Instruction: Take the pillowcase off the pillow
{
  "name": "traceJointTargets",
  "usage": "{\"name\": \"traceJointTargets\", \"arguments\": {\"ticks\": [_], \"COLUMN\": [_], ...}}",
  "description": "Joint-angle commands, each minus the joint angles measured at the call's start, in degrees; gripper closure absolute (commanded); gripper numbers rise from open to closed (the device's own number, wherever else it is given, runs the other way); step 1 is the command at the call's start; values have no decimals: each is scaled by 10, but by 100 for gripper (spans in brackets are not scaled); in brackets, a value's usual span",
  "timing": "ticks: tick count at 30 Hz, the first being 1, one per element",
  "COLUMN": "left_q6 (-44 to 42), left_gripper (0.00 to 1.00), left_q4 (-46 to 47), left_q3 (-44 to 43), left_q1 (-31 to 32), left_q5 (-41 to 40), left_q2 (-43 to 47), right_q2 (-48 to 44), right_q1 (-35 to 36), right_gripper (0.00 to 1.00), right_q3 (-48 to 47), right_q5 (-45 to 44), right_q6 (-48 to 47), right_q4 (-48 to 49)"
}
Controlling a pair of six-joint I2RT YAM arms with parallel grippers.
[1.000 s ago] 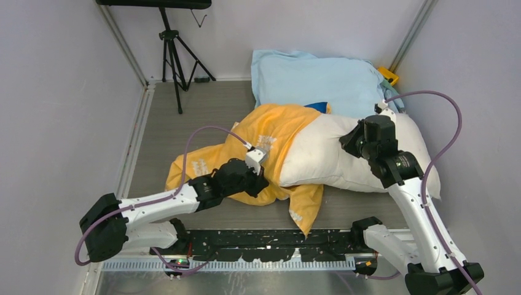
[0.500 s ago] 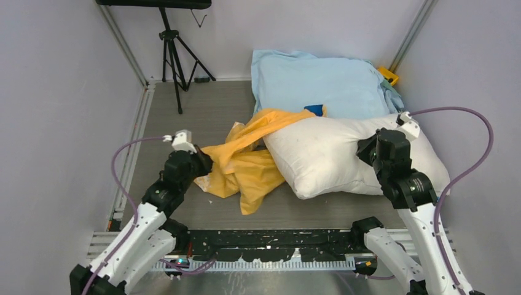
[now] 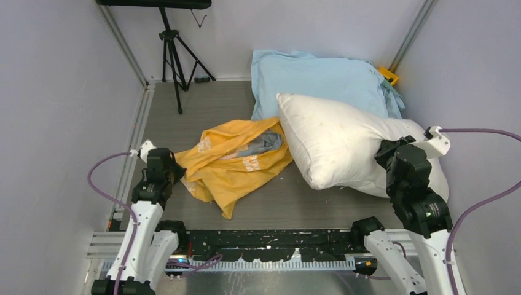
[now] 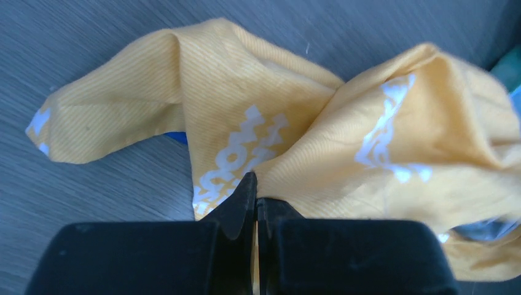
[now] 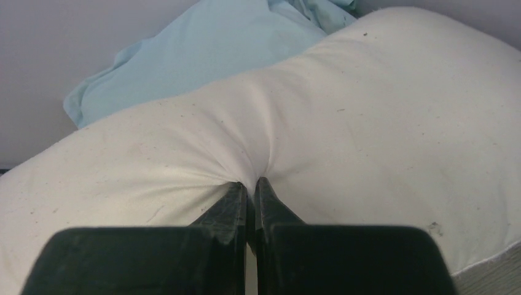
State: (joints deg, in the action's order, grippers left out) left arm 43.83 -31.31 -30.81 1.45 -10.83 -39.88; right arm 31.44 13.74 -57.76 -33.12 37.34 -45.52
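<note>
The orange-yellow pillowcase [image 3: 233, 161] lies crumpled on the grey floor, left of the pillow, with its mouth showing a grey-blue inside. My left gripper [image 3: 177, 172] holds its left edge; in the left wrist view the jaws [image 4: 257, 192] are shut on a fold of the pillowcase [image 4: 295, 135] beside white print. The plump white pillow [image 3: 344, 141] sits bare, propped up on the right. My right gripper [image 3: 387, 155] pinches its near right part; the right wrist view shows the gripper [image 5: 252, 184] shut on puckered fabric of the pillow [image 5: 368, 110].
A pale light-blue cushion [image 3: 319, 77] lies behind the pillow against the back wall and shows as the light-blue cushion [image 5: 203, 49] in the right wrist view. A black tripod [image 3: 173, 52] stands at the back left. A small yellow object [image 3: 388, 74] sits in the back right corner. Walls close both sides.
My left gripper pulled the pillowcase leftward, fully off the pillow. My right gripper drew the pillow's end to the right and upward, tipping the pillow up.
</note>
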Motion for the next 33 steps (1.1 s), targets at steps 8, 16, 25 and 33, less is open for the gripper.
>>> {"name": "traceJointTargets", "arguments": {"ticks": [8, 16, 25, 33], "left_q6": [-35, -138, -147, -184], "left_gripper": [100, 100, 100, 1], "left_q4": [2, 57, 61, 14], "left_q3": [-183, -430, -665, -593], "left_q1": [-12, -30, -30, -30], "left_q5": [-239, -199, -23, 28], "left_q2": [-8, -226, -393, -364], "right_q2": [45, 209, 390, 417], "right_q1": [-3, -3, -4, -3], "right_gripper": [100, 100, 100, 19], "right_q3": [-93, -185, -371, -298], "right_q5": [-10, 180, 456, 520], "right_q6": [-3, -4, 38, 65], "right_q4": [198, 196, 320, 287]}}
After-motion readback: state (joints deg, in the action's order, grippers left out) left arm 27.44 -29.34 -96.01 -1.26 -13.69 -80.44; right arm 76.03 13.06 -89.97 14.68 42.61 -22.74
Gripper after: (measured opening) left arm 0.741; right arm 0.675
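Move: The left hand grips the left end of the pillowcase, whose middle lies about 20 cm to its right, 8 cm farther out and 9 cm below; the clear far-left table is some 20 cm ahead, 8 cm left and 12 cm below, with the tripod's near foot about 27 cm ahead and 5 cm left. The right hand holds the pillow up, its middle about 7 cm ahead, 4 cm left and 10 cm below; from this hand the blue pillow is roughly 38 cm ahead, 13 cm left and 24 cm below, the pillowcase 43 cm left, 11 cm ahead and 28 cm below. The left hand whips the pillowcase up by nearly 30 cm, swinging a little left at first, then sweeping some 19 cm forward towards the tripod as its fingers tip up, and opens at the end to let the cloth go. The right hand first hitches the pillow up about 5 cm, then flings it forward and left and up again, away from its own base side, turning some 40 degrees counter-clockwise and spreading its fingers at the end so that the pillow comes free. ##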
